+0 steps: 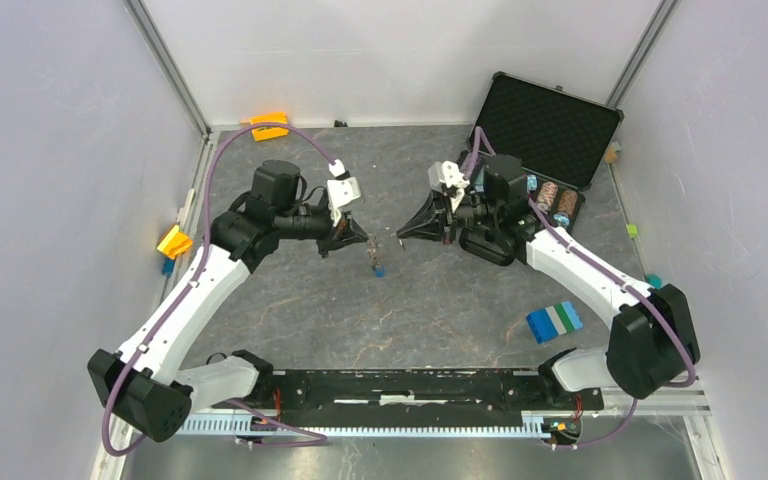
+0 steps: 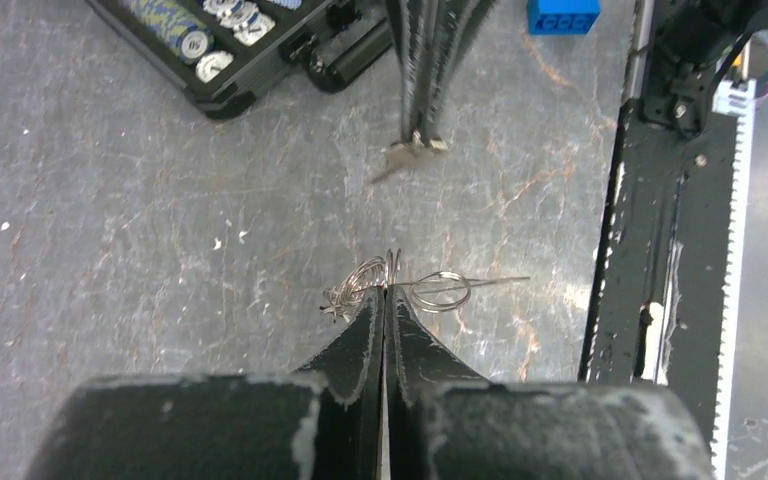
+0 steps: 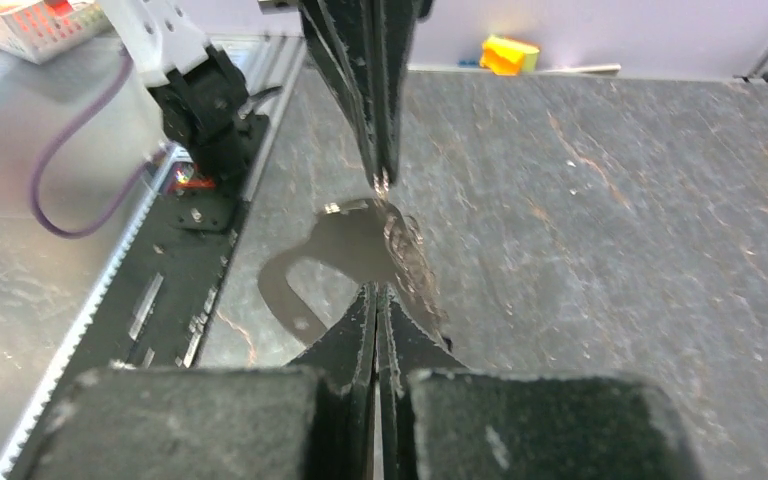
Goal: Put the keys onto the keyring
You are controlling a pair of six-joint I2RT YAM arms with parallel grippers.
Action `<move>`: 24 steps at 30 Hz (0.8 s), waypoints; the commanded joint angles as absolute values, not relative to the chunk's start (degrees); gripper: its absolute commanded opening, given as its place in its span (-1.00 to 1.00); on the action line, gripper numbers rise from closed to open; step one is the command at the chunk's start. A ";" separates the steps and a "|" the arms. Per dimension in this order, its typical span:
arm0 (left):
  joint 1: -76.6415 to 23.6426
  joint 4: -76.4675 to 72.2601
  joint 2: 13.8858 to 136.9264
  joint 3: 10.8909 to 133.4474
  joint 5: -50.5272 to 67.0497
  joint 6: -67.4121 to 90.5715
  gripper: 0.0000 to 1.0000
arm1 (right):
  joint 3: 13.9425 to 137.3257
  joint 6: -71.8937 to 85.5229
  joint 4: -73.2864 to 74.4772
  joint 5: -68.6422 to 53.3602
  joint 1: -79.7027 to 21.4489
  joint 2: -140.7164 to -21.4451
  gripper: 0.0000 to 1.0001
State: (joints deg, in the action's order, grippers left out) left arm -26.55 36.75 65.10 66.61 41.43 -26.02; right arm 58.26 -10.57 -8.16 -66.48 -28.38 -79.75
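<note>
My left gripper (image 2: 388, 292) is shut on the keyring (image 2: 440, 291), a tangle of thin silver wire loops sticking out on both sides of its tips. In the top view a blue-headed key (image 1: 378, 269) hangs just below those tips (image 1: 363, 240). My right gripper (image 3: 377, 290) is shut on a flat grey metal key (image 3: 345, 245) with a bumpy edge and a large hole. In the left wrist view that key (image 2: 403, 157) shows small at the right gripper's tips (image 2: 420, 138). The two grippers face each other tip to tip above the mat, a short gap apart. No black key shows.
An open black case (image 1: 550, 120) with poker chips (image 1: 552, 196) stands at the back right. A blue, green and white block (image 1: 554, 321) lies front right, an orange block (image 1: 270, 126) at the back left, a yellow one (image 1: 174, 241) by the left wall.
</note>
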 commanded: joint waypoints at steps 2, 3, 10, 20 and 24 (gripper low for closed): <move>-29.22 27.69 64.89 66.83 44.63 -19.62 -0.96 | 50.21 16.01 -40.20 -70.63 -28.30 -74.70 -1.00; -29.94 26.81 64.59 66.26 43.66 -18.63 -0.96 | 49.63 18.26 -42.18 -70.58 -28.24 -74.23 -1.00; -34.15 20.93 64.10 63.71 32.83 -12.47 -0.96 | 50.84 10.24 -28.59 -63.51 -28.26 -71.18 -1.00; -40.88 22.52 68.66 66.71 18.15 -4.92 -0.96 | 54.04 2.04 -16.05 -55.92 -28.28 -73.08 -1.00; -41.73 23.29 69.55 67.69 17.36 -2.37 -0.96 | 53.79 0.46 -14.43 -55.47 -28.29 -73.08 -1.00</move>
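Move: The left hand holds the keyring and the right hand holds the key, their tips facing. From the left hand the key lies about 6 cm to the right, 1 cm ahead and roughly level. From the right hand the keyring is about 6 cm left and 1 cm back, level; the metal plate hangs some 6 cm below the right hand's level, 6 cm left and 4 cm back. The case handle stands about 19 cm right of the right hand, 1 cm ahead, 23 cm below. To its right by about 5 cm, the left hand carries the keyring towards the key, rising slightly at first, then sinking some 3 cm at the end while turning about 10 degrees counter-clockwise. The right hand lifts the key up and back about 3 cm, then returns forward and partly down, turning some 10 degrees clockwise. Both grippers stay shut on their things. ##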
